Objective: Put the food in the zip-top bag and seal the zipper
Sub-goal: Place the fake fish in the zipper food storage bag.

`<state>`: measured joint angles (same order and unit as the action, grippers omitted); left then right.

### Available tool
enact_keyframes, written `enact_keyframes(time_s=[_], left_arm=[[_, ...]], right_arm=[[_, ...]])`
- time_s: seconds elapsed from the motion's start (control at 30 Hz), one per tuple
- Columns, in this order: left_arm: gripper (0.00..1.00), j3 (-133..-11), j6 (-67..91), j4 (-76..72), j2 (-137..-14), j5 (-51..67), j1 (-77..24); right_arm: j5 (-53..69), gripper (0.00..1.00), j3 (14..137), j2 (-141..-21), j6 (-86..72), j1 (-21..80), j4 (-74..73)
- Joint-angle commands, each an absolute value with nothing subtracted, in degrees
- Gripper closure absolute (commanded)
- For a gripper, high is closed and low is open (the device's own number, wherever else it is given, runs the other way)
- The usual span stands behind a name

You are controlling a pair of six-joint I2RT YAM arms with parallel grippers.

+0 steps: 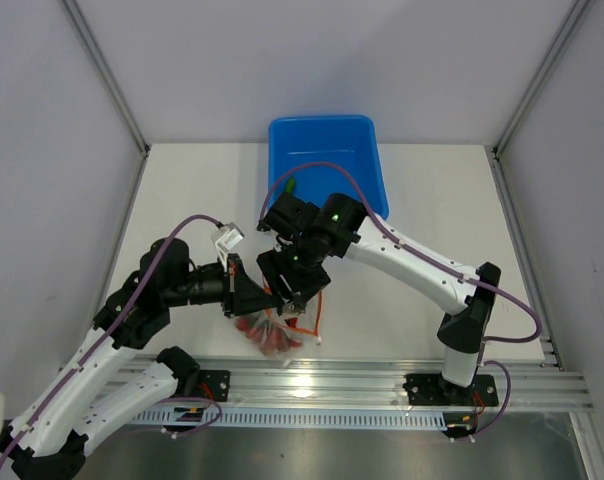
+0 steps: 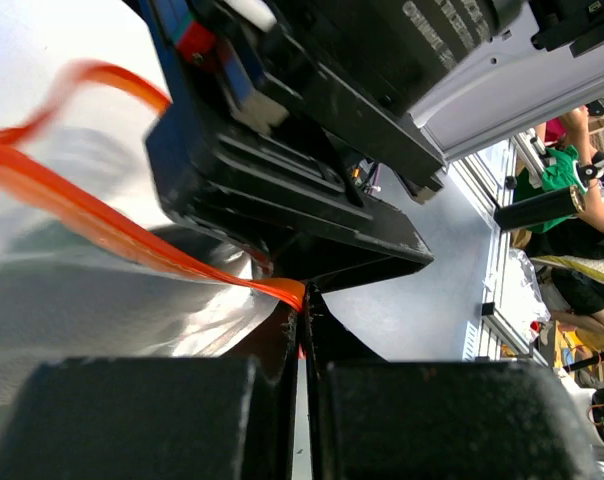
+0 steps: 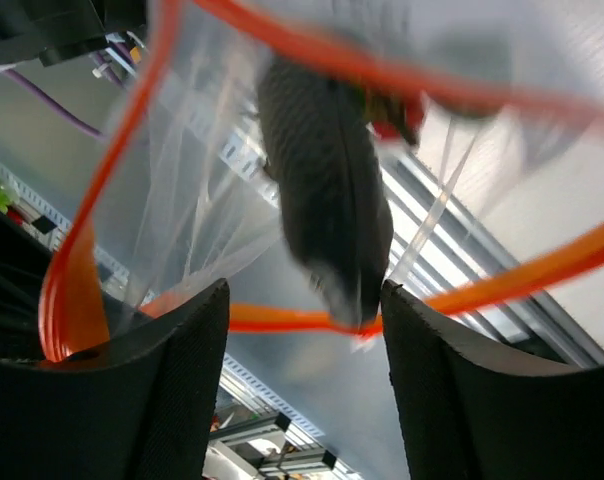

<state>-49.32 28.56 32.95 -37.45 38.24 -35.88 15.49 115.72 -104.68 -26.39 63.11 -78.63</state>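
The clear zip-top bag (image 1: 274, 336) hangs at the table's near edge with red food (image 1: 260, 328) in its bottom. My left gripper (image 1: 267, 298) is shut on the orange-red zipper (image 2: 82, 215) at the bag's mouth, the strip pinched at the fingertips of this gripper (image 2: 304, 300). My right gripper (image 1: 294, 292) hovers right over the mouth. In the right wrist view, this gripper (image 3: 304, 290) is open. A grey fish (image 3: 327, 180) lies just past its fingertips inside the bag (image 3: 182, 170), blurred, with its near end between them. The zipper (image 3: 72, 270) loops open around it.
A blue tub (image 1: 354, 140) stands at the back centre with a small green piece (image 1: 290, 185) at its near left corner. The right arm crosses over the bag from the right. An aluminium rail (image 1: 382, 375) runs along the near edge.
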Motion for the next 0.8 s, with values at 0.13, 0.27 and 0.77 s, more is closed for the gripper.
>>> enact_keyframes(time_s=[0.13, 0.27, 0.77], left_arm=[[1.0, -50.01, 30.15, 29.36, -36.65, 37.97, -36.39], [0.99, -49.22, 31.02, 28.57, -37.09, 37.0, -36.47], [0.99, -49.74, 35.42, 34.53, -31.65, 19.35, -36.39]], right_arm=[[10.57, 0.33, 116.28, -100.3, -28.3, 62.58, -81.56], [4.58, 0.33, 116.02, -96.16, -28.21, 62.32, -83.23], [-5.79, 0.38, 96.67, -77.51, -27.17, 51.95, -63.46]])
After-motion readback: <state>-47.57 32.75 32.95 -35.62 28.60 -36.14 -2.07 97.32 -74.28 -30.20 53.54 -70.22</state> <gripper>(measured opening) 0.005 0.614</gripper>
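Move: The fake fish is just under the right hand's open fingers, its middle some 5 cm below, 2 cm left and 2 cm back. The zipper edge pinched by the left hand is 4 cm left, 1 cm back and about 4 cm higher; the tomatoes hang level with the right hand, 6 cm left and 14 cm below. The blue bin's middle is roughly 45 cm ahead, 8 cm right and 15 cm lower. From the left hand the fish is 1 cm back, 2 cm right and 9 cm down. Rightward and up out of the bag's mouth, the already open right hand leaves the fish, travelling about 12 cm right and 7 cm up, with 5 cm forward coming mostly late. Its fingers stay open while the wrist turns some 30 degrees, clockwise and with the tips swinging forward. The left hand keeps its pinch on the zipper edge, easing forward 2 cm at the end with a slight counter-clockwise turn. ##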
